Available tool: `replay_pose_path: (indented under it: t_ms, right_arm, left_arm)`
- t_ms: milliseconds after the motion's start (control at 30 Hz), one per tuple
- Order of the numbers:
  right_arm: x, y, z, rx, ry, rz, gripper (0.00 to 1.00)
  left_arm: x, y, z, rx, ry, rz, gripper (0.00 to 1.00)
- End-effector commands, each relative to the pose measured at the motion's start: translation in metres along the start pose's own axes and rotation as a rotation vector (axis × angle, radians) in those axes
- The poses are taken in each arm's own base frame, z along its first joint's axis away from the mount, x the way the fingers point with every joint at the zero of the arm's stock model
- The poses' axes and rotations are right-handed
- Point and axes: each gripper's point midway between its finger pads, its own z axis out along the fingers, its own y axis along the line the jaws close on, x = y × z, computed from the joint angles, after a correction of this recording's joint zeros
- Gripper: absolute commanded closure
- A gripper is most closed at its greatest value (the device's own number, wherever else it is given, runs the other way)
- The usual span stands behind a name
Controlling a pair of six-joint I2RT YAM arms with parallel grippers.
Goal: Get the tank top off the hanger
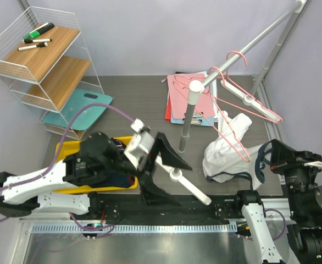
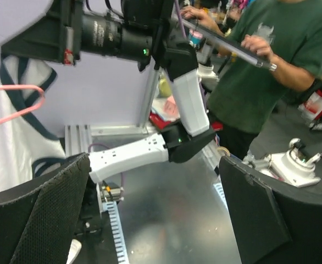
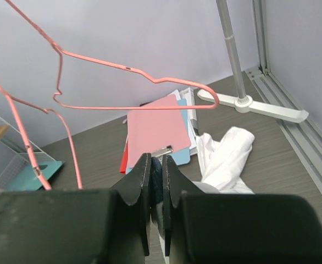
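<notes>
The white tank top (image 1: 225, 153) with navy trim droops in a heap on the table at the right, off its pink hanger (image 1: 235, 133). My right gripper (image 1: 270, 155) is at the garment's right side, shut on its navy trim (image 3: 157, 175). The right wrist view shows white cloth (image 3: 227, 159) beyond the jaws and pink hanger wire (image 3: 133, 87) above them. My left gripper (image 1: 177, 184) is open and holds nothing, pointing right toward the rack's base. In the left wrist view the tank top (image 2: 18, 143) and the hanger (image 2: 12, 104) hang at far left.
A second bare pink hanger (image 1: 250, 100) hangs on the slanted metal rail (image 1: 249, 41). The rack's upright pole (image 1: 188, 115) stands mid-table before pink and blue clipboards (image 1: 186, 99). A yellow bin (image 1: 73, 148) lies under the left arm. A wire shelf (image 1: 40, 60) stands far left. A person (image 2: 271, 71) stands beyond the table.
</notes>
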Motion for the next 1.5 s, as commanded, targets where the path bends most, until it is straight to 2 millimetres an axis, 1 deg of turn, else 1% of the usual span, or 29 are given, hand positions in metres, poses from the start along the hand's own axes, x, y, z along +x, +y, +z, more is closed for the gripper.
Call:
replay_pose_path:
  t_ms: [0, 33, 67, 100, 133, 167, 200, 233, 267, 300, 333, 367, 433, 467, 500, 533, 633, 700, 733, 767, 833, 1000, 1033, 1200, 1300, 1333, 1400, 1433, 1467]
  right_arm:
    - [-0.024, 0.018, -0.026, -0.089, -0.053, -0.002, 0.99]
    - [-0.026, 0.020, -0.030, -0.100, -0.056, -0.003, 0.99]
    - [-0.028, 0.021, -0.033, -0.105, -0.059, -0.003, 0.99]
    - [-0.030, 0.021, -0.039, -0.109, -0.064, -0.002, 0.99]
    - [-0.030, 0.022, -0.041, -0.114, -0.064, -0.001, 0.99]
    - [-0.030, 0.022, -0.045, -0.119, -0.068, 0.001, 0.99]
    - [-0.027, 0.022, -0.047, -0.120, -0.058, 0.000, 0.99]
    - [-0.026, 0.021, -0.047, -0.117, -0.056, 0.001, 0.99]
    - [-0.025, 0.020, -0.050, -0.118, -0.054, 0.006, 0.99]
    - [-0.024, 0.020, -0.052, -0.120, -0.054, 0.007, 0.99]
    - [-0.025, 0.021, -0.052, -0.120, -0.054, 0.012, 0.99]
    - [-0.027, 0.022, -0.055, -0.127, -0.062, 0.020, 0.99]
    - [-0.030, 0.028, -0.060, -0.175, -0.056, 0.033, 0.99]
    - [-0.035, 0.031, -0.064, -0.186, -0.068, 0.043, 0.99]
    - [-0.038, 0.032, -0.066, -0.193, -0.075, 0.046, 0.99]
    - [-0.037, 0.038, -0.069, -0.230, -0.064, 0.047, 0.99]
    - [-0.044, 0.041, -0.076, -0.245, -0.082, 0.055, 0.99]
    - [-0.046, 0.043, -0.080, -0.258, -0.084, 0.060, 0.99]
    - [-0.048, 0.043, -0.082, -0.264, -0.086, 0.062, 0.99]
    - [-0.048, 0.044, -0.083, -0.269, -0.087, 0.067, 0.99]
    - [-0.048, 0.045, -0.087, -0.282, -0.087, 0.081, 0.99]
    - [-0.049, 0.049, -0.090, -0.313, -0.078, 0.096, 0.99]
    - [-0.050, 0.049, -0.091, -0.316, -0.080, 0.099, 0.99]
    - [-0.054, 0.051, -0.096, -0.337, -0.087, 0.111, 0.99]
    - [-0.057, 0.052, -0.098, -0.348, -0.090, 0.121, 0.99]
    - [-0.058, 0.052, -0.099, -0.353, -0.091, 0.123, 0.99]
    - [-0.059, 0.053, -0.100, -0.360, -0.092, 0.129, 0.99]
    - [-0.060, 0.053, -0.102, -0.367, -0.093, 0.131, 0.99]
    - [-0.060, 0.053, -0.103, -0.371, -0.094, 0.134, 0.99]
  left_arm:
    - [0.029, 0.015, 0.024, -0.202, 0.051, 0.216, 0.00]
    - [0.047, 0.009, 0.037, -0.198, 0.094, 0.275, 0.00]
    - [0.050, 0.014, 0.042, -0.239, 0.094, 0.308, 0.00]
    - [0.053, 0.031, 0.044, -0.348, 0.107, 0.351, 0.00]
    - [0.063, 0.025, 0.051, -0.356, 0.133, 0.391, 0.00]
    - [0.083, 0.039, 0.061, -0.403, 0.194, 0.455, 0.00]
    - [0.086, 0.052, 0.063, -0.481, 0.196, 0.473, 0.00]
    - [0.107, 0.067, 0.072, -0.525, 0.247, 0.497, 0.00]
    - [0.107, 0.073, 0.077, -0.560, 0.226, 0.502, 0.00]
    - [0.116, 0.085, 0.075, -0.618, 0.233, 0.515, 0.00]
    - [0.128, 0.091, 0.083, -0.630, 0.232, 0.520, 0.00]
    - [0.135, 0.094, 0.085, -0.641, 0.233, 0.512, 0.00]
    - [0.139, 0.107, 0.089, -0.699, 0.208, 0.483, 0.00]
    - [0.147, 0.112, 0.095, -0.711, 0.216, 0.459, 0.00]
    - [0.150, 0.118, 0.096, -0.739, 0.219, 0.455, 0.00]
    - [0.151, 0.123, 0.097, -0.763, 0.217, 0.454, 0.00]
    - [0.168, 0.139, 0.105, -0.797, 0.242, 0.412, 0.00]
    - [0.174, 0.148, 0.108, -0.796, 0.229, 0.340, 0.00]
    - [0.171, 0.150, 0.108, -0.800, 0.204, 0.319, 0.00]
    - [0.176, 0.157, 0.104, -0.814, 0.204, 0.308, 0.00]
    - [0.178, 0.161, 0.104, -0.814, 0.181, 0.285, 0.00]
    - [0.186, 0.167, 0.116, -0.794, 0.172, 0.284, 0.00]
    - [0.192, 0.169, 0.119, -0.788, 0.181, 0.281, 0.00]
    - [0.198, 0.161, 0.134, -0.703, 0.174, 0.255, 0.00]
    - [0.202, 0.167, 0.136, -0.715, 0.183, 0.244, 0.00]
    - [0.199, 0.169, 0.138, -0.722, 0.178, 0.240, 0.00]
    - [0.203, 0.177, 0.139, -0.751, 0.191, 0.237, 0.00]
    - [0.201, 0.181, 0.138, -0.774, 0.190, 0.242, 0.00]
    - [0.206, 0.185, 0.138, -0.782, 0.203, 0.246, 0.00]
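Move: The tank top hangs from the right hand's shut fingers down to the table; its hanging middle is roughly 16 cm ahead of the open left hand, 23 cm to its right and 27 cm below. From the left hand, the empty pink hangers are about 22 cm ahead, 13 cm right and 8 cm lower, and the rack's near foot some 20 cm straight ahead, about 46 cm down. From the right hand, the tank top's middle is about 4 cm ahead, 5 cm left and 21 cm below. The left hand, fingers staying wide open, swings down about 24 cm and to its right some 20 cm, first drawing back a little and then coming forward, while it turns counter-clockwise and tips down until the fingers point at the hanging cloth below the right hand. The right hand keeps its pinch on the tank top's edge and draws it back about 9 cm and up some 5 cm, drifting a little left and turning slightly counter-clockwise with its fingertips tipping up. ##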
